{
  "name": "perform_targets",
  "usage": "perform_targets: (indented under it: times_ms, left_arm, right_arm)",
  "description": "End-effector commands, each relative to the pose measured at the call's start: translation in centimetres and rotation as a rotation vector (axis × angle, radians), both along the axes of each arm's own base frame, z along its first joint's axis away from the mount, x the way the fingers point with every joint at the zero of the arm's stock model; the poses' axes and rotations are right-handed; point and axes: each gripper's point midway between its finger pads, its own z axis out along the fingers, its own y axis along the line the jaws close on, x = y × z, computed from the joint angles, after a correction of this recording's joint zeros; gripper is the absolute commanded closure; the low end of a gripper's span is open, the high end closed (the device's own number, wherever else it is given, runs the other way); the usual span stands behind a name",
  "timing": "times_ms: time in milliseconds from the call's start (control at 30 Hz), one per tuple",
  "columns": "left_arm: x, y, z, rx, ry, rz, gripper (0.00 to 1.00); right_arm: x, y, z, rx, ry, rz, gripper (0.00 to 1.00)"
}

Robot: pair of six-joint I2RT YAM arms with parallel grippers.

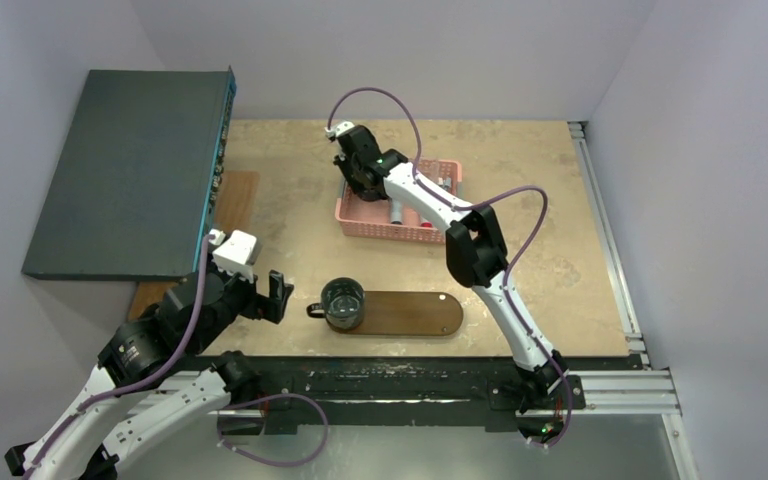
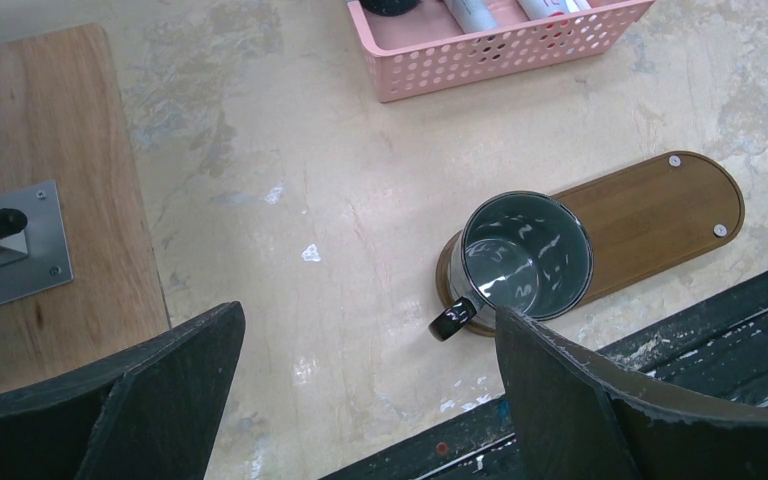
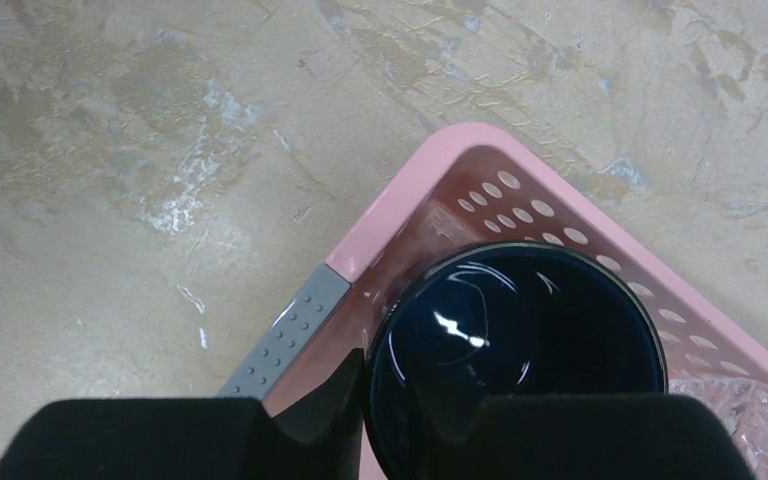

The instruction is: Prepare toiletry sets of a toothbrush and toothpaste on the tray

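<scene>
The dark brown oval tray [image 1: 415,313] [image 2: 660,210] lies near the table's front edge. A glossy dark mug [image 1: 343,303] [image 2: 525,255] stands on its left end. My left gripper [image 1: 265,295] [image 2: 365,335] hovers open just left of that mug, holding nothing. Farther back, my right gripper [image 1: 360,185] [image 3: 392,400] reaches into the pink basket [image 1: 430,228] [image 3: 430,160]. It is shut on the wall of a second dark cup [image 3: 520,340], one finger outside and one inside. White toothpaste tubes [image 2: 470,12] [image 1: 397,212] lie in the basket. No toothbrush can be made out.
A large dark flat box [image 1: 130,170] fills the left side above a light wooden board [image 2: 50,170] with a metal bracket [image 2: 5,245]. A black rail [image 1: 410,385] runs along the front edge. A grey dotted strip [image 3: 285,345] shows beside the basket corner.
</scene>
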Motion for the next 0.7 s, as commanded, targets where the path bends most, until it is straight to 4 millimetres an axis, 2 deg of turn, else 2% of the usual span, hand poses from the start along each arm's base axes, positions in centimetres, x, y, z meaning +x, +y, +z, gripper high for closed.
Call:
perform_targets:
  times_ms: [0,167,300,367,667]
  left_arm:
    - [0.5,0.1,0.2,-0.01,-0.009,0.028,0.04]
    - [0.5,0.1,0.2,-0.01,-0.01,0.03,0.04]
    - [0.5,0.2,0.2,-0.009,-0.011,0.032,0.04]
    - [0.5,0.2,0.3,-0.009,-0.012,0.034,0.04]
    - [0.4,0.4,0.3,-0.012,-0.015,0.041,0.04]
  right_arm:
    - [0.7,0.2,2.5,0.022,-0.043,0.011,0.82]
    - [0.8,0.1,3.1,0.0,-0.069,0.036,1.0]
    - [1.2,-0.5,4.5,-0.02,-0.117,0.026,1.0]
    - [1.2,-0.4,5.8,0.006,-0.145,0.026,1.0]
    - [0.5,-0.4,14.3,0.124,-0.279,0.026,1.0]
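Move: The right hand is at the rim of the dark blue mug, fingers part-open astride its near-left wall; the mug's middle lies about 3 cm ahead, 3 cm to the right and 4 cm below. The pink basket around it centres some 10 cm right and 2 cm back, with the grey tube inside about 9 cm right and 4 cm back. From the idle left hand the blue mug is roughly 38 cm ahead, 18 cm right and well below. The right fingers shut on the near-left wall of the blue mug's rim and pinch it, one finger inside and one outside, while the hand stays put. Keeping that pinch, the hand then starts straight up, about 2 cm, easing roughly 1 cm back and to the right, with next to no wrist turn. ##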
